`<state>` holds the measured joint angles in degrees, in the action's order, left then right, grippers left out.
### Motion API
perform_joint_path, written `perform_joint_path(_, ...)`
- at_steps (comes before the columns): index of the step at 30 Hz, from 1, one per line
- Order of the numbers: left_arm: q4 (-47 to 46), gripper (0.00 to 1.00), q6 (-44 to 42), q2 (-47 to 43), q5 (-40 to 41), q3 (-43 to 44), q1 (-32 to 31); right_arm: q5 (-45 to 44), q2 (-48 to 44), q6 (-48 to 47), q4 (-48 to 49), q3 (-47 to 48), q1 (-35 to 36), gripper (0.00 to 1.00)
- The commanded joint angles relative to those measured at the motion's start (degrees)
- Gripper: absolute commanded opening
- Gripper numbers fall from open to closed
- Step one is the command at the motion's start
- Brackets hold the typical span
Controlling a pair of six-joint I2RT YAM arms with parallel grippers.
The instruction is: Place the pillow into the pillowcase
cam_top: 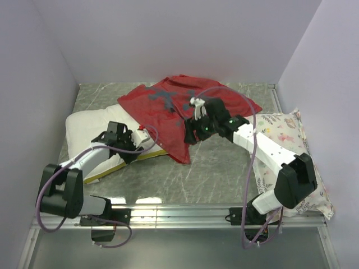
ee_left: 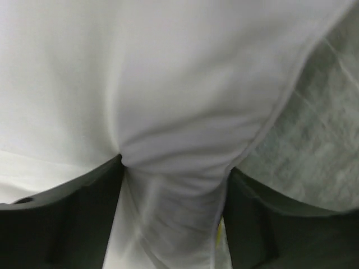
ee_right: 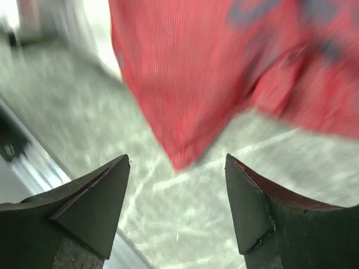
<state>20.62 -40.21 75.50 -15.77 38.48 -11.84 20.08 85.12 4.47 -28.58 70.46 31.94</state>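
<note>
The white pillow (cam_top: 90, 126) lies at the left of the table, a yellow strip (cam_top: 109, 170) along its near edge. Its right part is covered by the red pillowcase (cam_top: 174, 106), which spreads toward the back middle, grey marks up. My left gripper (cam_top: 132, 147) sits at the pillow's near right edge; in the left wrist view its jaws (ee_left: 175, 163) straddle a creased fold of the pillow (ee_left: 140, 73). My right gripper (cam_top: 193, 134) hovers over the pillowcase's near right side. It is open (ee_right: 176, 158) and empty, with a hanging corner of the pillowcase (ee_right: 190, 73) just beyond its fingertips.
A white floral-print pillow (cam_top: 286, 134) lies along the right edge under the right arm. Grey marbled tabletop (cam_top: 213, 174) shows in front of the pillowcase. Walls close in the left, back and right; a metal rail (cam_top: 179, 212) runs along the near edge.
</note>
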Motion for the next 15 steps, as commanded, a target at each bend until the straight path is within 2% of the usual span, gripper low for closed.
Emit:
perform_joint_path(1,-1.1,0.67,6.3,4.2,-0.9,4.8,-0.2,2.6,2.4,-1.8,2.1,-8.8,1.2,0.76)
perform_joint_path(3,-1.0,0.58,7.8,5.7,-1.6,6.0,-0.2,1.1,3.3,-2.8,3.8,-12.0,3.0,0.77)
perform_joint_path(9,0.1,0.33,11.5,8.9,-3.7,9.1,-0.2,-2.2,8.7,-1.0,8.0,-11.8,5.8,0.80)
perform_joint_path(12,0.6,0.26,12.8,9.7,-4.8,9.9,-0.3,-6.6,11.8,0.2,9.9,-9.7,6.4,0.80)
perform_joint_path(15,1.7,0.20,14.1,10.4,-6.0,11.2,-0.2,-6.1,14.3,1.3,10.5,-6.7,6.3,0.79)
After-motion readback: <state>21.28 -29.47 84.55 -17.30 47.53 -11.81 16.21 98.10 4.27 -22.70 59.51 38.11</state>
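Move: The pillow's near edge already lies between the left fingers, about 1 cm ahead of and 2 cm below the left hand. From that hand, the part of the edge entering the case is some 14 cm right and 2 cm ahead, while the pillowcase corner lies about 22 cm right and 1 cm back. That corner lies roughly 6 cm back, 2 cm left and 17 cm below the right hand; the edge entering the case is 10 cm left, 2 cm back. The pillow's near edge is pinched tighter as the left fingers close from wide to about a quarter open, the hand shifting some 3 cm forward and slightly right with a small counter-clockwise turn. Over the case's loose corner the right hand drops about 14 cm, drawing back and then easing a little forward near the bottom, tipping steeper by some 20 degrees, fingers staying open. ##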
